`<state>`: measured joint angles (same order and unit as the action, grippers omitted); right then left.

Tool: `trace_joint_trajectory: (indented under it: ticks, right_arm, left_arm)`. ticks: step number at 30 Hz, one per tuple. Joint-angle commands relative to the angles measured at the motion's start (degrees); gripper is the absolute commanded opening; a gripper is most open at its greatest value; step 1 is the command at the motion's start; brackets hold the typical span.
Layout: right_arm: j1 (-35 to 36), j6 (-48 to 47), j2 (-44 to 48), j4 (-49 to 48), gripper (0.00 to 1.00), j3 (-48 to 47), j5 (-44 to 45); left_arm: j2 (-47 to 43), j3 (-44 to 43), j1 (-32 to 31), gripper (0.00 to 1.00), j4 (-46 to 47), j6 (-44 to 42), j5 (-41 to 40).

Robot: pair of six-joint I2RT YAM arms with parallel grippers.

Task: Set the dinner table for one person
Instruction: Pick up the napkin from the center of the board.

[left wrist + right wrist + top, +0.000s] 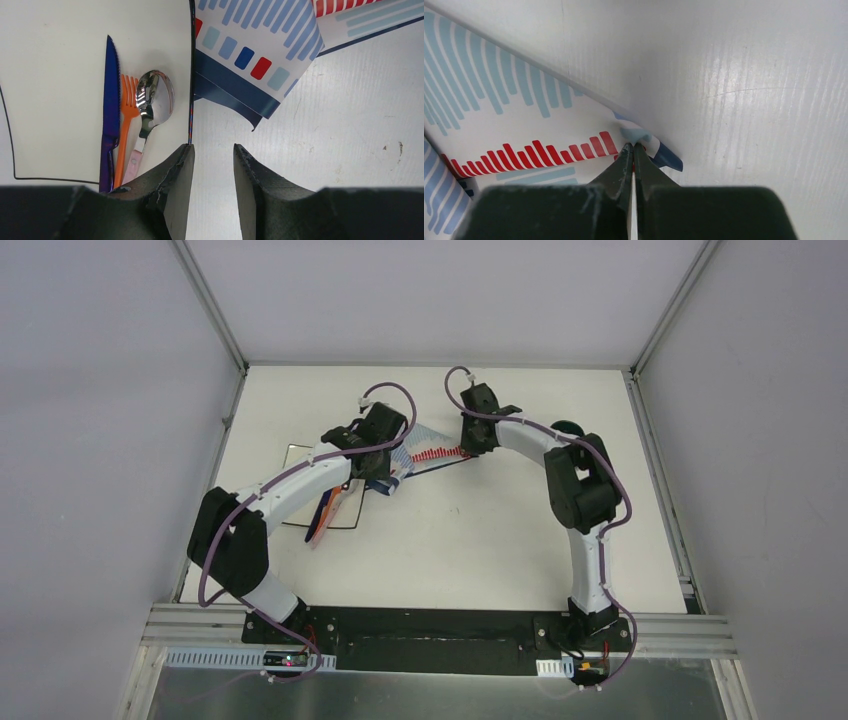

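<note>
The dinner table is a matte-white top. A striped red-blue-white cloth lies partly folded at its middle back. My right gripper is shut on a corner of the cloth, pinching it against the tabletop. A white square plate carries a blue knife, an orange fork and a metal spoon side by side. My left gripper is open just right of the plate's edge, over bare table, with nothing between its fingers. The cloth's folded edge lies just ahead of it.
A dark round object sits behind the right arm, mostly hidden. Grey aluminium rails edge the table, and white walls close it in on three sides. The plate sits at the left under the left arm.
</note>
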<state>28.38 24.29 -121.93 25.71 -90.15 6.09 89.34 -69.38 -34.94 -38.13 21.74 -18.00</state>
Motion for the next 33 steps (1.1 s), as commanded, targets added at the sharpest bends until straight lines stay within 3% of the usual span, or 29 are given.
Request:
trace_joint_trajectory:
  ticks: [1,10,23,25,27,29,33]
  right_arm:
    - [0.4,-1.7,4.2,3.8,0.00,-1.8,4.2]
    - [0.4,-4.2,8.2,7.2,0.00,0.2,15.1]
    - [0.5,-5.3,8.7,7.6,0.00,0.3,16.9]
    - [0.5,-5.4,8.7,7.6,0.00,0.3,16.8]
    - [0.5,-5.5,8.8,7.9,0.00,-0.1,16.8]
    - [0.5,-5.5,8.8,8.1,0.00,-0.3,16.6]
    - [0.6,-5.7,9.2,7.8,0.00,0.2,16.5]
  left_arm:
    - [1.5,-2.5,-0.6,0.36,0.2,-1.1,-1.4]
    - [3.0,-3.1,-0.6,0.36,0.1,-1.3,-1.6]
    - [9.8,-4.3,-0.6,0.35,1.9,-1.5,-1.1]
    - [11.4,-5.1,-0.6,0.28,2.6,-1.7,0.4]
    - [13.0,-6.5,-0.6,0.11,3.3,-1.9,2.1]
    - [14.6,-7.7,-0.6,0.00,3.5,-2.0,3.6]
    - [16.0,-8.1,-0.7,0.00,3.8,-1.7,4.3]
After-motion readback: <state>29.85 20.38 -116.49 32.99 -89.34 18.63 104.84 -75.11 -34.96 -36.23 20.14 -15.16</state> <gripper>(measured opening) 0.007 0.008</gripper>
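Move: The right hand's shut fingers already hold the napkin's right corner, so that corner lies at the fingertips, with the green mug some 20 cm to the right and 5 cm farther out. From the left hand, the napkin's near left corner is about 3 cm ahead, 5 cm to the right and 10 cm below. On that hand's other side, at table height, the spoon lies about 4 cm ahead and 5 cm left, and the plate's middle 4 cm ahead and 10 cm left. Keeping its pinch on the napkin's right corner, the right hand draws it about 4 cm to the right towards the mug and up some 3 cm, rolling its left side down a little, then holds still there. The left hand sinks about 6 cm, slowly then faster, towards the napkin's near left corner, drifting right and slightly forward and tipping its fingers more downward as they shut beside the plate's right edge, with no cloth visibly between them. ##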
